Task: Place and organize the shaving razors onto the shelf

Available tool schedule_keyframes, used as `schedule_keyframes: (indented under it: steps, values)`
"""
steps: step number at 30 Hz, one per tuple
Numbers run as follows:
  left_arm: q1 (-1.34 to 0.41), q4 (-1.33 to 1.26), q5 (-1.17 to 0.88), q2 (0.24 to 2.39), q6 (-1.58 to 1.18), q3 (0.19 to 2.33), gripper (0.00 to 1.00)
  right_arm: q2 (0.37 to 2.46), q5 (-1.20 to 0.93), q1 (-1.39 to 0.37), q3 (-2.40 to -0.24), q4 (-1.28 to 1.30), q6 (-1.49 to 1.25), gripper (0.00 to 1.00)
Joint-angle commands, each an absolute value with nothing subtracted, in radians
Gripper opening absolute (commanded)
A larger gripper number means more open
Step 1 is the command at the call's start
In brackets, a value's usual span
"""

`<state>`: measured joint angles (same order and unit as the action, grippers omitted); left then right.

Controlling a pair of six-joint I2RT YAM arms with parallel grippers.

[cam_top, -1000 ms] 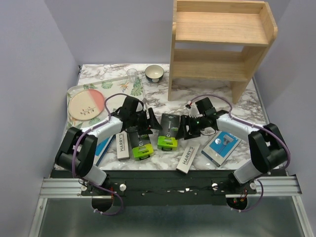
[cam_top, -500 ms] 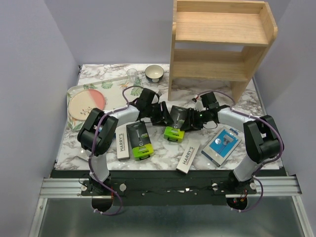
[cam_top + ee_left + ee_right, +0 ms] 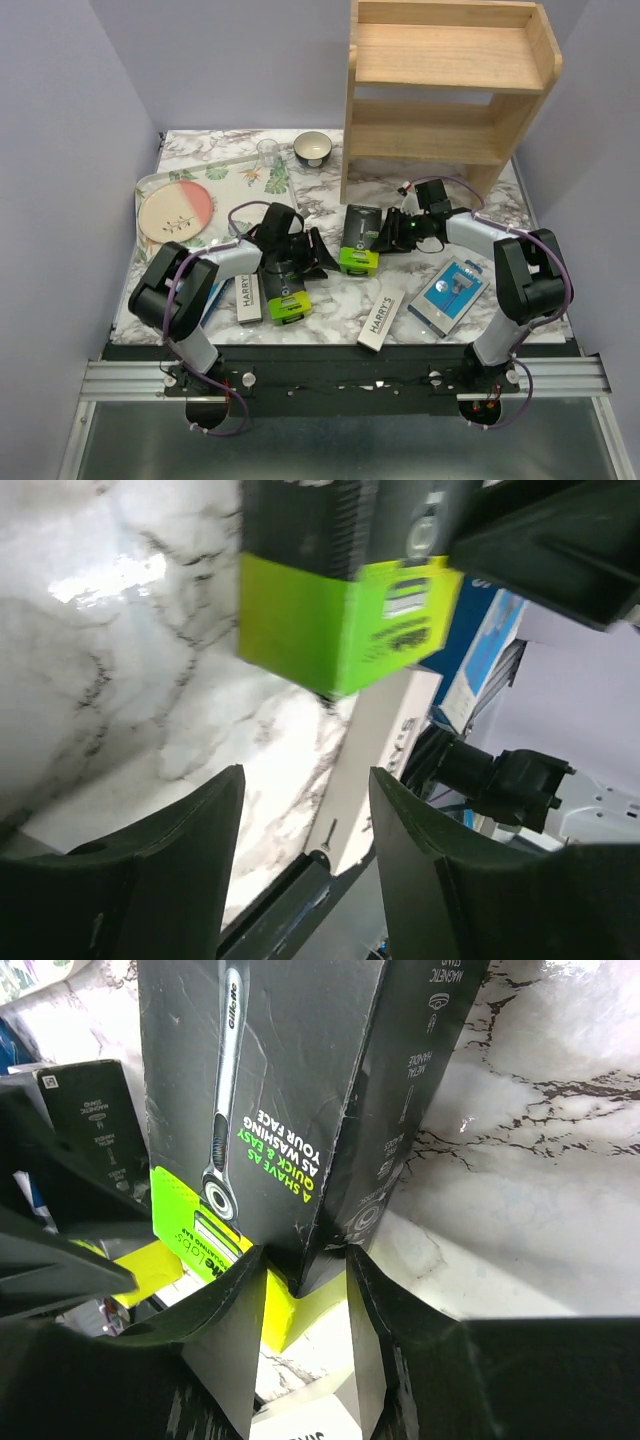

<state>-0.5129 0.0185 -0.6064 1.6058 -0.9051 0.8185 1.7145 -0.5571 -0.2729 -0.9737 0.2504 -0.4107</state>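
My right gripper is shut on a black shaving razor box with a lime-green end, gripping it across its thin edge at mid-table. To the left of that box, my left gripper is open and holds nothing. A lime-ended box shows just ahead of its fingers. A second black and lime box lies flat below the left gripper. Two white HARRY'S boxes and a blue-and-white pack lie near the front. The wooden shelf stands at the back right.
A floral tray holding a pink plate sits at the back left. A small bowl and a clear glass stand beside the shelf's left panel. Another blue pack peeks from under the left arm.
Both grippers met at the middle black box. The left one has since drawn back to the left, and the right one has shifted the box slightly toward the shelf.
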Motion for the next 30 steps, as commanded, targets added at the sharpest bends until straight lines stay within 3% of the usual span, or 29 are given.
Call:
schedule_keyframes:
  steps: [1, 7, 12, 23, 27, 28, 30]
  values:
    - [-0.528, -0.299, -0.713, 1.706, -1.069, 0.747, 0.61, 1.720, -0.472, -0.262, -0.931, 0.219, -0.403, 0.45]
    - [-0.555, -0.592, -0.678, 1.787, -1.218, 0.690, 0.52, 1.701, -0.480, -0.262, -0.910, 0.210, -0.422, 0.45]
    - [-0.563, -0.565, -0.673, 1.822, -1.230, 0.704, 0.49, 1.697, -0.485, -0.262, -0.897, 0.207, -0.439, 0.45]
    - [-0.589, -0.626, -0.666, 1.928, -1.282, 0.756, 0.32, 1.717, -0.497, -0.261, -0.916, 0.201, -0.466, 0.45]
    - [-0.588, -0.650, -0.663, 1.939, -1.295, 0.761, 0.20, 1.721, -0.500, -0.262, -0.917, 0.198, -0.476, 0.45]
    - [-0.589, -0.656, -0.664, 1.937, -1.293, 0.762, 0.09, 1.721, -0.500, -0.262, -0.917, 0.198, -0.476, 0.45]
    - [-0.586, -0.657, -0.664, 1.930, -1.286, 0.772, 0.01, 1.715, -0.502, -0.261, -0.920, 0.202, -0.472, 0.45]
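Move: The black-and-green razor box that both hands work on has its middle about 7 cm ahead, 8 cm to the right and some 4 cm below the left hand, with its green end nearest. From the right hand, already at its right side, it lies roughly 5 cm left and 3 cm ahead. The second black-and-green box is about 13 cm left and 6 cm back from the left hand; the white Harry's box some 13 cm right and 14 cm back. Rightward and down, the left hand goes about 5 cm across and some 3 cm lower, sinking early and then sliding in towards the near-left corner of the box's green end. Its fingers tilt up about 15 degrees to lie flatter and close from over half open to nearly shut right at that corner, seeming to touch it. The right hand stays put with its part-open fingers astride the box's right edge, turning only slightly clockwise. ##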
